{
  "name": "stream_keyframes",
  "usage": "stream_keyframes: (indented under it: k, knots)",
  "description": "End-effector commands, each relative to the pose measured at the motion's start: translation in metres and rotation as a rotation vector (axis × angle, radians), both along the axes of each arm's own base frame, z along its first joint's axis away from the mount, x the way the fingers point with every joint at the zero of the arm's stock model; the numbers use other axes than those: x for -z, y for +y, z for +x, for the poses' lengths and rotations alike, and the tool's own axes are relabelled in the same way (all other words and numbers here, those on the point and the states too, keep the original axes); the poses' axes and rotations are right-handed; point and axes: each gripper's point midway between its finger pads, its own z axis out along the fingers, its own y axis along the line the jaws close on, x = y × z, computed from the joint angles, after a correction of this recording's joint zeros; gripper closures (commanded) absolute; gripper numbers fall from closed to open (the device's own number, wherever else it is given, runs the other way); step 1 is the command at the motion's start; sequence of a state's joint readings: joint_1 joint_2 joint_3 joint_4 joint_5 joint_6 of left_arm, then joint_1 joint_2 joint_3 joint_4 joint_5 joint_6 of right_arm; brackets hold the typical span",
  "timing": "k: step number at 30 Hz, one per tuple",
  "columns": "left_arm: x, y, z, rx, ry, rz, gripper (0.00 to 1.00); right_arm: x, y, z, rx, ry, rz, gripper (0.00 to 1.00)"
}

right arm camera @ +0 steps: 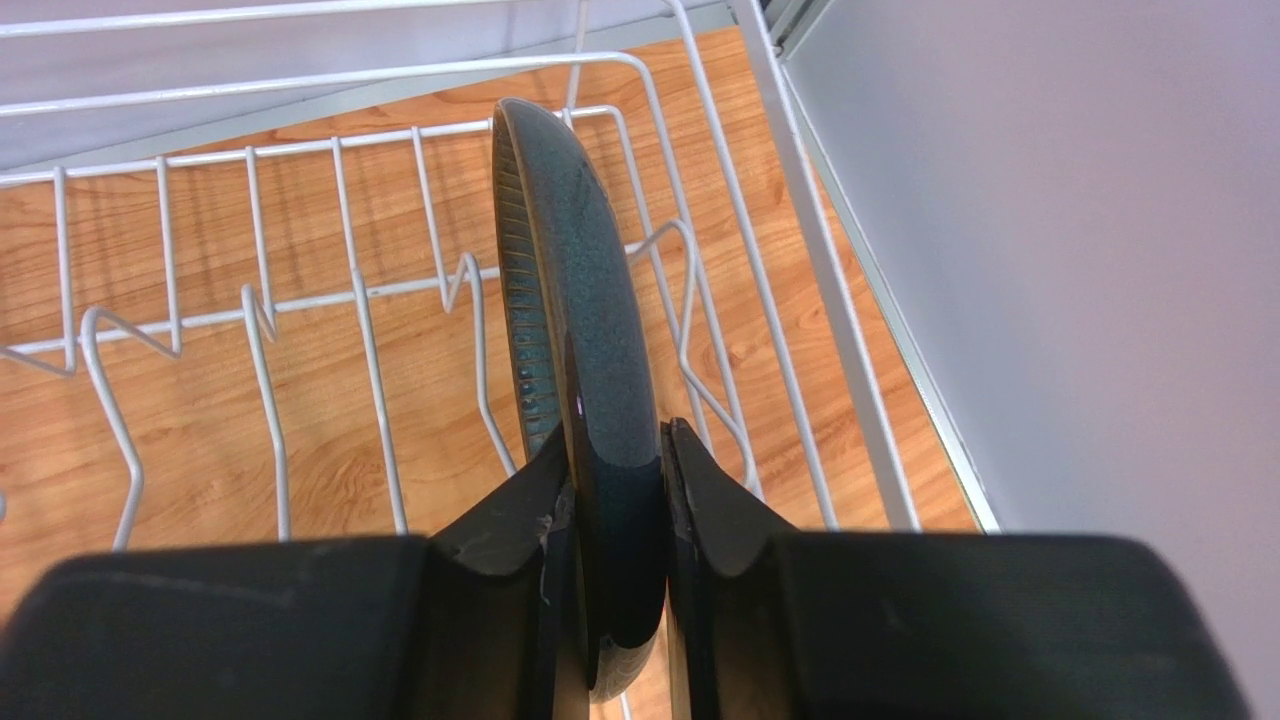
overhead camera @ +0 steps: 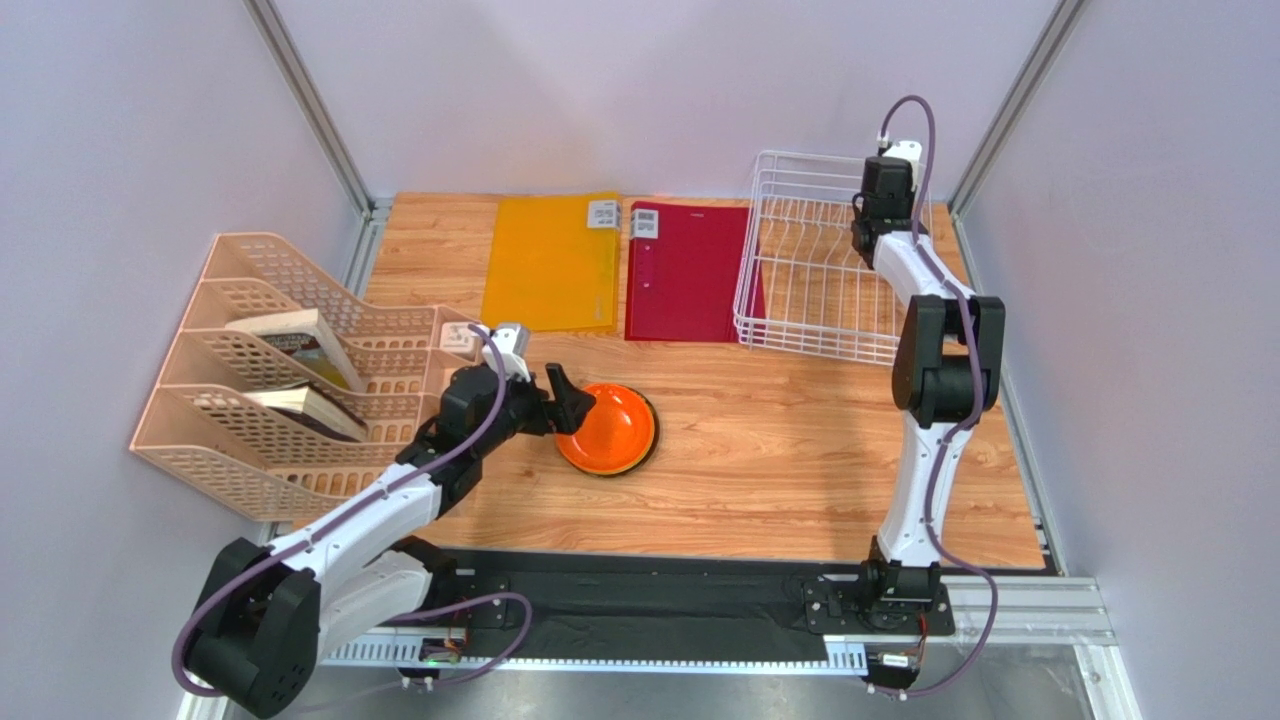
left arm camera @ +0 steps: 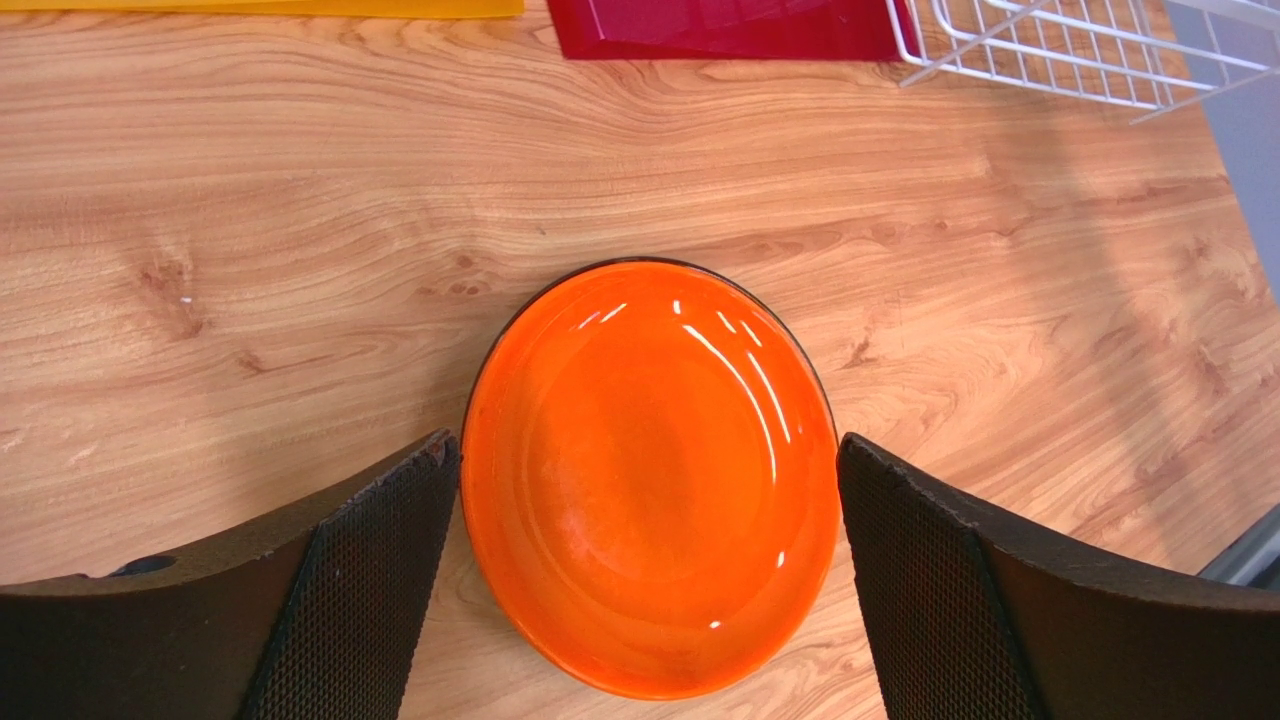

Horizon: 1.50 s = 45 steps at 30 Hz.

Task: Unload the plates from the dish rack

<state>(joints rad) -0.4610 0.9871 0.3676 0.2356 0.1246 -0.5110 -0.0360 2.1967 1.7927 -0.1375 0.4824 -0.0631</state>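
An orange plate (overhead camera: 607, 428) lies flat on the wooden table; in the left wrist view it (left arm camera: 649, 473) sits between my open fingers. My left gripper (overhead camera: 567, 402) is open at the plate's left rim and holds nothing. The white wire dish rack (overhead camera: 804, 285) stands at the back right. My right gripper (overhead camera: 872, 225) reaches into its far right end and is shut on the dark grey-teal plate (right arm camera: 579, 345), which stands on edge in the rack's slots (right arm camera: 271, 330). The red floral and lime green plates are out of view.
A beige plastic file organiser (overhead camera: 271, 383) with books stands at the left, close to my left arm. An orange folder (overhead camera: 552, 263) and a red folder (overhead camera: 684, 270) lie flat at the back, the red one against the rack. Grey walls close in both sides.
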Motion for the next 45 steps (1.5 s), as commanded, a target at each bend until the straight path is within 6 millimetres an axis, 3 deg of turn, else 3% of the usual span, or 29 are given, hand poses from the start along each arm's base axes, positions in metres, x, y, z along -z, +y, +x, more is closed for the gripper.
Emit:
stream_keyframes:
  k: [1,5,6,7,9,14,16,17,18,19,20,24,25,32,39,45]
  knots:
    - [-0.014,-0.002,0.014,-0.015,-0.044,-0.004,0.0,-0.145,-0.017,-0.029,0.12,-0.308,-0.019,1.0]
    - [-0.025,-0.007,0.025,-0.011,-0.045,0.005,0.0,-0.177,-0.007,-0.055,0.119,-0.331,0.022,1.0]
    - [-0.029,-0.007,0.029,-0.032,-0.03,0.005,0.0,-0.174,-0.004,-0.062,0.12,-0.323,0.03,1.0]
    - [-0.032,-0.008,0.032,-0.031,-0.034,0.006,0.0,-0.19,0.003,-0.071,0.105,-0.354,0.041,1.0]
    - [-0.045,-0.012,0.038,-0.019,-0.069,-0.008,0.0,-0.193,0.013,-0.082,0.076,-0.359,0.072,1.0]
    - [-0.066,-0.023,0.046,0.025,-0.1,-0.014,0.0,-0.18,0.081,-0.126,-0.149,-0.364,0.314,1.0]
    - [-0.076,-0.032,0.049,0.071,-0.112,-0.027,0.0,-0.193,0.105,-0.148,-0.233,-0.424,0.423,1.0]
    - [-0.081,-0.041,0.05,0.103,-0.125,-0.06,0.0,-0.179,0.124,-0.156,-0.319,-0.396,0.486,1.0]
    - [-0.084,-0.043,0.051,0.106,-0.132,-0.073,0.0,-0.176,0.134,-0.164,-0.348,-0.401,0.545,1.0]
    - [-0.085,-0.045,0.052,0.108,-0.133,-0.09,0.0,-0.188,0.145,-0.177,-0.407,-0.426,0.582,1.0]
    - [-0.086,-0.049,0.055,0.113,-0.13,-0.106,0.0,-0.175,0.163,-0.187,-0.48,-0.392,0.64,1.0]
    - [-0.088,-0.064,0.06,0.159,-0.121,-0.167,0.0,-0.191,0.202,-0.225,-0.656,-0.429,0.764,1.0]
    - [-0.088,-0.068,0.061,0.17,-0.123,-0.184,0.0,-0.196,0.21,-0.23,-0.691,-0.444,0.792,1.0]
    - [-0.106,-0.084,0.066,0.222,-0.182,-0.297,0.0,-0.184,0.247,-0.246,-0.815,-0.385,0.912,1.0]
    - [-0.134,-0.088,0.068,0.243,-0.28,-0.353,0.0,-0.157,0.307,-0.253,-0.983,-0.248,0.989,1.0]
    - [-0.137,-0.088,0.074,0.23,-0.31,-0.371,0.0,-0.141,0.356,-0.259,-1.08,-0.138,1.019,1.0]
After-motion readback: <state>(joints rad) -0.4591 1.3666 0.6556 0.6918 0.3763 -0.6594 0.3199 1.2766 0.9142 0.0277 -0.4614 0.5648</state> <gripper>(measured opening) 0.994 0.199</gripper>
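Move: The right hand already grips the teal plate in the rack; the open left gripper it is taken to lies about 55 cm left and 32 cm back, 2 cm lower. From the right hand the red folder is some 37 cm left, 6 cm back. From the left hand the teal plate is about 36 cm ahead, 58 cm right, level in height; the orange plate is 2 cm ahead, 5 cm right, 8 cm below. Right hand lifts out the teal plate, swings 40 cm left and back; open left gripper rises towards it. ##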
